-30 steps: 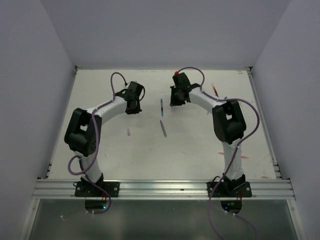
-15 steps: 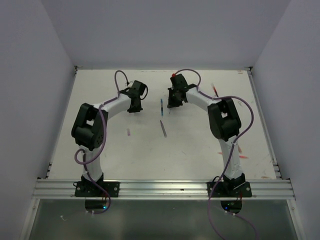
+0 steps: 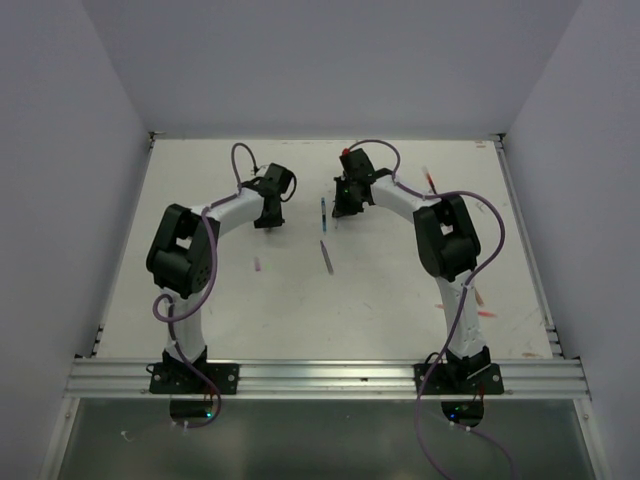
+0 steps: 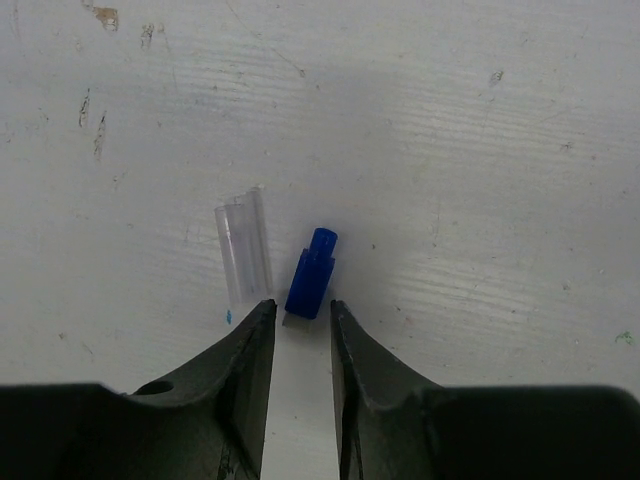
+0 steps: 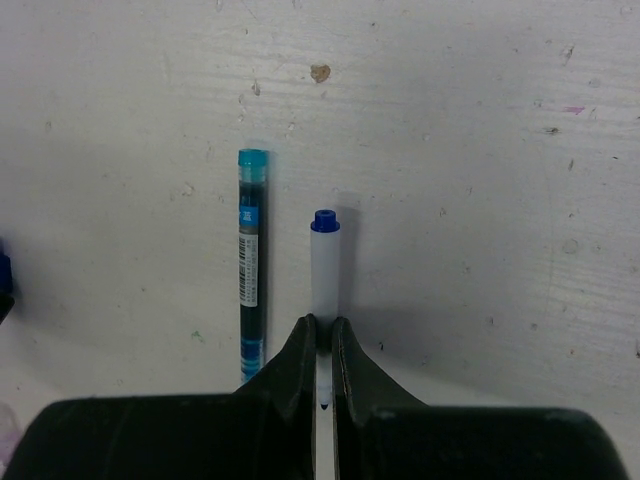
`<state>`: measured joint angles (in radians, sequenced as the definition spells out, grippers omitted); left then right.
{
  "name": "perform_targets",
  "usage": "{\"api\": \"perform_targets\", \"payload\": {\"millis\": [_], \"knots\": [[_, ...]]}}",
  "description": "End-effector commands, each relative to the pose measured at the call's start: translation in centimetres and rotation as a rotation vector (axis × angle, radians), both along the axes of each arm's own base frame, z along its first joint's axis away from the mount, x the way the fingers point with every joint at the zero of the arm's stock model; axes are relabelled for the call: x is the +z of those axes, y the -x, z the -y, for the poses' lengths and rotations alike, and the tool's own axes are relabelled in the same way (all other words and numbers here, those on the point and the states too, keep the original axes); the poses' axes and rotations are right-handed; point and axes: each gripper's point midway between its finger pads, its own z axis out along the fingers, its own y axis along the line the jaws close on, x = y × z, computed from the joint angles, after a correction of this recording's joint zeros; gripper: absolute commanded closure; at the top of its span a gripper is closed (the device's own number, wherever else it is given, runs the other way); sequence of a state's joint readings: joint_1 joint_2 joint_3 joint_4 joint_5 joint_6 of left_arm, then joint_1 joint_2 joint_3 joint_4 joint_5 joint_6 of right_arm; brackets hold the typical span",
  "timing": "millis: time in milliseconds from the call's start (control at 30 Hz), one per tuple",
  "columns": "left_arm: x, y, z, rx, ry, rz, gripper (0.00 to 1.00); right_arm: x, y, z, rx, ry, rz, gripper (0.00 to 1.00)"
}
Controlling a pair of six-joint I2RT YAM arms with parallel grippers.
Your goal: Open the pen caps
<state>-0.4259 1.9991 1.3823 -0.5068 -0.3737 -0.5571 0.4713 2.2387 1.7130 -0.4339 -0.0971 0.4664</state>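
Observation:
In the left wrist view a blue pen cap (image 4: pixel 311 275) lies on the table, its near end just between the tips of my left gripper (image 4: pixel 302 312). The jaws stand apart with a gap on each side of the cap. A clear cap (image 4: pixel 245 250) lies just left of it. My right gripper (image 5: pixel 324 325) is shut on a white pen (image 5: pixel 324 270) with a blue end, its bare tip showing between the jaws. From above, the left gripper (image 3: pixel 268 215) and the right gripper (image 3: pixel 343 205) are both low over the far middle of the table.
A teal pen (image 5: pixel 250 270) lies right beside the held pen, also seen from above as the teal pen (image 3: pixel 323 212). A grey pen (image 3: pixel 326 256) lies nearer the middle, a small pink cap (image 3: pixel 257 265) to its left. Red pens (image 3: pixel 430 180) lie at the right.
The left gripper's jaws have come apart and the blue cap now lies on the table. The left arm's elbow has shifted right; the right arm barely moved.

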Motion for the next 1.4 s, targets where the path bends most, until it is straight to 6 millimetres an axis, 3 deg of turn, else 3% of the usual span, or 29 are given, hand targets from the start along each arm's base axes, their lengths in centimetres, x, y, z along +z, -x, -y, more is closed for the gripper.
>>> {"api": "perform_targets", "payload": {"millis": [0, 233, 433, 567, 733, 833, 867, 933, 967, 1033, 1167, 1367], "knots": [[0.4, -1.2, -0.6, 0.032, -0.014, 0.027, 0.68, 0.7, -0.7, -1.0, 0.007, -0.037, 0.017, 0.98], [2.0, -1.3, -0.1, 0.023, 0.021, 0.057, 0.65, 1.6, -0.6, -1.3, 0.018, -0.058, 0.032, 0.89], [4.6, -1.3, 1.2, -0.005, 0.098, 0.094, 0.63, 4.1, -0.6, -1.9, 0.037, -0.121, 0.079, 0.74], [7.3, -0.9, 1.7, -0.021, 0.138, 0.142, 0.60, 5.3, -0.4, -1.1, 0.023, -0.115, 0.104, 0.65], [9.9, -0.1, 2.1, -0.047, 0.188, 0.189, 0.58, 8.0, -1.0, 3.5, -0.088, -0.043, 0.174, 0.58], [12.2, 0.9, 2.8, -0.099, 0.258, 0.247, 0.57, 8.2, -1.3, 8.6, -0.207, 0.062, 0.176, 0.58], [11.3, 1.8, 2.9, -0.120, 0.273, 0.230, 0.56, 7.9, -1.8, 11.2, -0.271, 0.109, 0.179, 0.58], [12.8, 2.5, 4.7, -0.201, 0.373, 0.271, 0.55, 7.1, -1.6, 13.9, -0.319, 0.174, 0.145, 0.58], [12.1, 3.4, 5.1, -0.230, 0.396, 0.255, 0.53, 7.2, -2.1, 16.0, -0.366, 0.210, 0.147, 0.58], [13.5, 4.4, 7.2, -0.330, 0.501, 0.292, 0.51, 6.8, -2.1, 17.8, -0.400, 0.251, 0.130, 0.58], [14.3, 6.3, 9.8, -0.459, 0.583, 0.296, 0.48, 6.0, -2.9, 20.6, -0.456, 0.346, 0.118, 0.57], [14.0, 8.0, 10.4, -0.512, 0.596, 0.284, 0.47, 5.1, -3.6, 22.8, -0.506, 0.424, 0.102, 0.54]]}}
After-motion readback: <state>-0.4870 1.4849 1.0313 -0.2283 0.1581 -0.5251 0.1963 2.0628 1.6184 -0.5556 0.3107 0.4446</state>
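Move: The right fingers still hold the uncapped white pen practically at table height, its middle almost at the hand point. The blue pen lies about 3 cm to its left, 2 cm farther out; the green pen is some 24 cm to the hand's right and 4 cm ahead. The left hand, already partly open, has the blue cap about 1 cm ahead, a clear cap 3 cm left and 2 cm ahead, and the purple pen roughly 15 cm right, 9 cm back. The right fingers open and let go of the white pen beside the blue one, then lift about 7 cm and sweep some 21 cm to the right and slightly forward towards the green pen, turning clockwise and sinking a little at the end. The left hand, opening wider, rises off the blue cap about 11 cm, then draws right and back. ##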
